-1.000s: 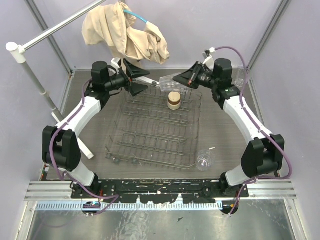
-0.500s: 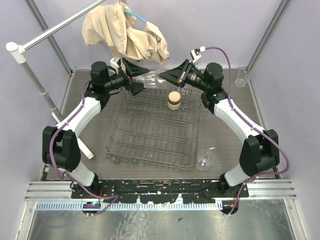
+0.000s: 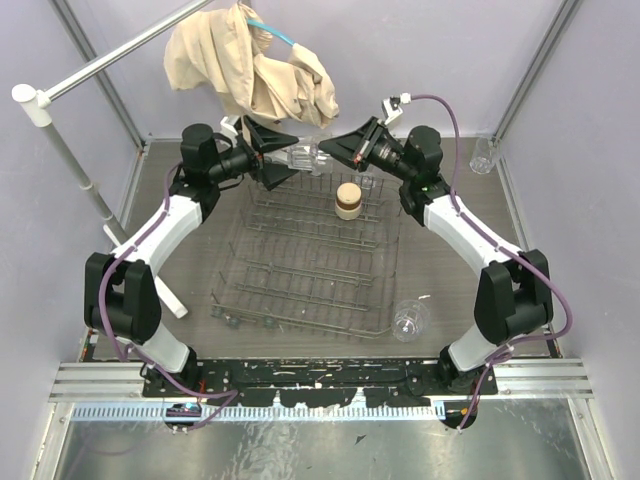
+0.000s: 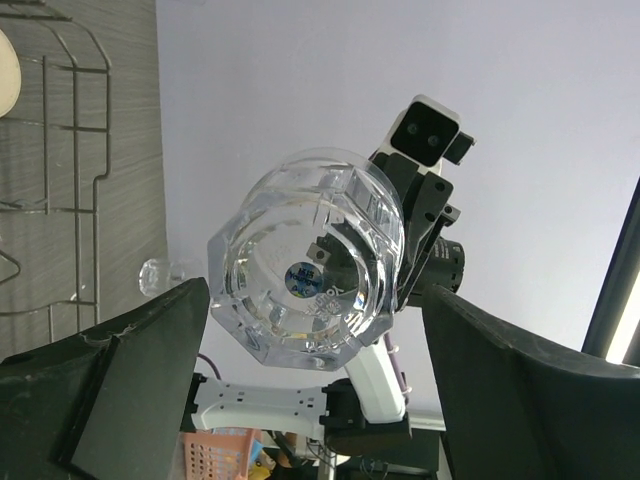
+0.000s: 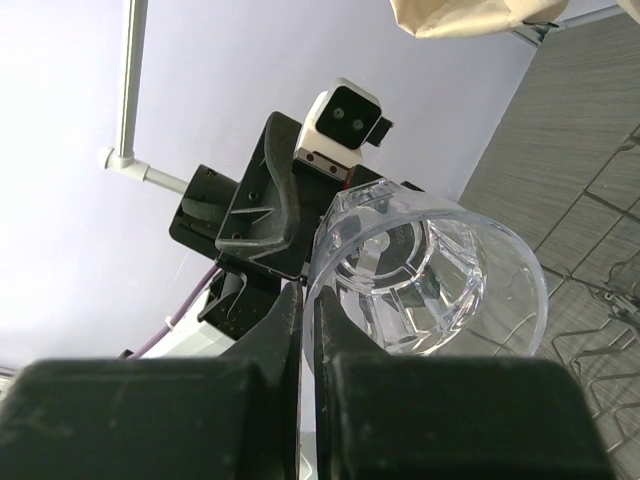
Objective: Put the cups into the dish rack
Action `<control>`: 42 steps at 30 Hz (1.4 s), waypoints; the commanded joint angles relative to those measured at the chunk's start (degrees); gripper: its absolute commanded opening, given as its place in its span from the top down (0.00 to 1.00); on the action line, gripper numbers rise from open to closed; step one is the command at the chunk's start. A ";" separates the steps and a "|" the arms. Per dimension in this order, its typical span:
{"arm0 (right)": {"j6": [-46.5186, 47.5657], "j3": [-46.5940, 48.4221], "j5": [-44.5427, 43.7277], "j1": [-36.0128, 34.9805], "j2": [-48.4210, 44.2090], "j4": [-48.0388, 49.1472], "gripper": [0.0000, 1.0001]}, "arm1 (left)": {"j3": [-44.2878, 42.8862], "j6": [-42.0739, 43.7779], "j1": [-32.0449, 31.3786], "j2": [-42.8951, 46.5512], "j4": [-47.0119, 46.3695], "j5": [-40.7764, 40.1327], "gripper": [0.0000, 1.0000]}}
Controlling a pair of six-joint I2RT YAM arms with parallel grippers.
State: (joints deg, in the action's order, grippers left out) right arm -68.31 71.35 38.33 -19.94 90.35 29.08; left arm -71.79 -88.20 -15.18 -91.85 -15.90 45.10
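Note:
A clear cup [image 3: 306, 157] hangs in the air over the far edge of the dish rack [image 3: 310, 262]. My right gripper [image 3: 326, 150] is shut on its rim. In the right wrist view the two fingers [image 5: 285, 330] pinch the wall of the clear cup [image 5: 430, 270]. My left gripper [image 3: 292, 158] is open, one finger on each side of the cup without touching it. From the left wrist the clear cup [image 4: 305, 265] shows its base between the wide fingers [image 4: 130, 390]. A tan cup [image 3: 347, 200] stands in the rack. Other clear cups lie at the front right [image 3: 408, 320] and back right [image 3: 482, 155].
A beige cloth [image 3: 250, 70] hangs from a white pole [image 3: 100, 62] above the back of the table. A white bar [image 3: 172, 297] lies left of the rack. Enclosure walls close in at the back and both sides.
My right arm has swung left with the clear cup and brought it between the left gripper's open fingers. The left arm has hardly moved.

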 commanded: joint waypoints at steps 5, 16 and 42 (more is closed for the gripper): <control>-1.82 3.95 -1.41 -1.93 1.02 7.05 0.99 | 0.92 -1.00 -0.37 1.52 -2.93 -0.13 0.08; -1.30 3.57 -0.72 -2.27 1.31 6.00 0.99 | 0.65 -1.61 -0.30 0.33 -4.28 -0.42 0.67; 37.45 1.97 -13.05 10.63 -16.61 -42.41 0.28 | -27.56 46.06 -4.68 -11.19 48.36 -25.50 1.00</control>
State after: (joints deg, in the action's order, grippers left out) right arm -43.29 68.23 31.66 -9.02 76.79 -1.48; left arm -92.29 -54.46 -17.06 -100.20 20.80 29.71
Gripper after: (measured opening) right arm 0.716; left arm 0.684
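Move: The clear cup lies on its side between the hands: its middle is about 4 cm to the right of the left hand and 1 cm farther out, at the same height. From the right hand, which pinches its rim, it is about 5 cm to the left, level with it fore and aft. From the left hand, the brown-and-white cup on the rack is some 7 cm ahead, 13 cm right and 28 cm below; the rack's middle is roughly 5 cm back, 5 cm right and 33 cm below. The left fingers close around the base end of the clear cup while the right still pinches its rim; only then do the right fingers open, let the rim go and back off about 11 cm to the right, sinking some 4 cm. With the cup, the left hand then sinks about 6 cm towards the rack and goes 4 cm forward, its fingers tipping down some 30 degrees. ##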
